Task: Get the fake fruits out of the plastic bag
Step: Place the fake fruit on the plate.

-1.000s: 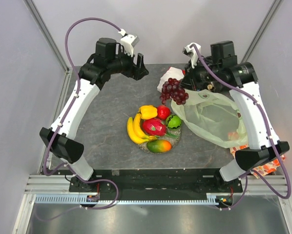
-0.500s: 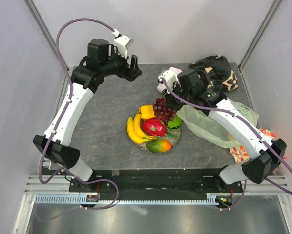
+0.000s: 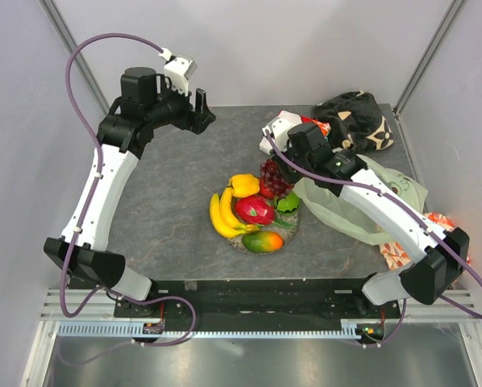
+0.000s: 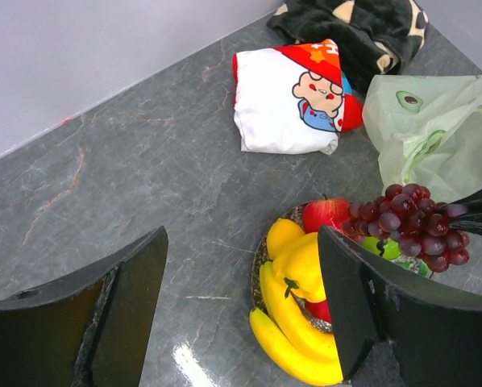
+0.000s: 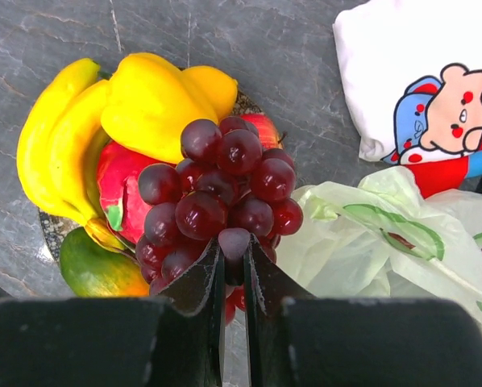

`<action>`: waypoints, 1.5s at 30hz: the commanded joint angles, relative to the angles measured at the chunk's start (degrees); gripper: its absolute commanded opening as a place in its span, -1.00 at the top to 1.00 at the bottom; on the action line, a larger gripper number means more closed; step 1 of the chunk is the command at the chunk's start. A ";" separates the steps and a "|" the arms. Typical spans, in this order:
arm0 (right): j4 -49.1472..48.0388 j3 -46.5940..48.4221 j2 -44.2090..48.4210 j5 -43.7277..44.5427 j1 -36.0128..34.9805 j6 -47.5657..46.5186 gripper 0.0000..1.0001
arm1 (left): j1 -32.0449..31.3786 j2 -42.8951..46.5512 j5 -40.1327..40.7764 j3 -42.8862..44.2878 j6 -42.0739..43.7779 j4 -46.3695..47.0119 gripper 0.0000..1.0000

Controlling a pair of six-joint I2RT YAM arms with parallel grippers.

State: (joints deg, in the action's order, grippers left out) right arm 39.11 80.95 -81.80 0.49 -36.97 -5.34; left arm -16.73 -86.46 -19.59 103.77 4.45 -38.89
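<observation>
My right gripper (image 3: 283, 167) is shut on the purple grapes (image 3: 275, 179), which hang over the far right side of the round dish (image 3: 234, 240). In the right wrist view the fingertips of that gripper (image 5: 234, 251) pinch the bunch (image 5: 217, 193) at its stem end. The dish holds yellow bananas (image 3: 221, 216), a yellow pepper (image 3: 243, 185), a pink dragon fruit (image 3: 255, 210), a mango (image 3: 263, 241), a green lime (image 3: 287, 202) and a red apple (image 4: 326, 214). The pale green plastic bag (image 3: 362, 205) lies crumpled right of the dish, under my right arm. My left gripper (image 3: 202, 109) is open and empty, high at the far left.
A folded white cartoon-printed cloth (image 3: 275, 129) lies at the back, a black patterned cloth (image 3: 355, 117) in the far right corner, and an orange leaf-patterned cloth (image 3: 398, 251) at the right front edge. Metal frame posts stand at the corners.
My right gripper has lowered the grapes towards the dish. My left arm has drawn back to the left.
</observation>
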 commanded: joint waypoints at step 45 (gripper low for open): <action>2.28 -6.68 -3.01 -6.91 -5.13 11.41 -0.18 | 5.48 3.05 -5.72 -2.78 -1.81 2.77 -0.62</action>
State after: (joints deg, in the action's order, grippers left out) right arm 41.47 73.52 -84.20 -5.43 -42.06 5.37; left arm -11.60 -84.33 -23.16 100.75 3.90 -38.41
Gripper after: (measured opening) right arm 0.568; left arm 0.815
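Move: The grapes, already hanging from the right fingers by the stem, are bound for the plate's near-right part: about 8 cm back from the right hand, hardly to either side, some 10 cm below. Around that spot, all roughly 12 cm lower than this hand, are the dragon fruit 6 cm back and 5 left, the watermelon 3 back and 3 right, and the mango 14 back and 3 left. From the left hand the spot is some 15 cm back, 21 right and 24 lower. The grapes are lowered by the right hand some 6 cm towards the near-right part of the plate, easing back meanwhile. With the descent nearly over, the hand draws farther back and left over the plate and the fingers open from the stem, now pointing some 15 degrees more steeply down. The empty, open left hand drifts about 3 cm left, clear of the plate. ##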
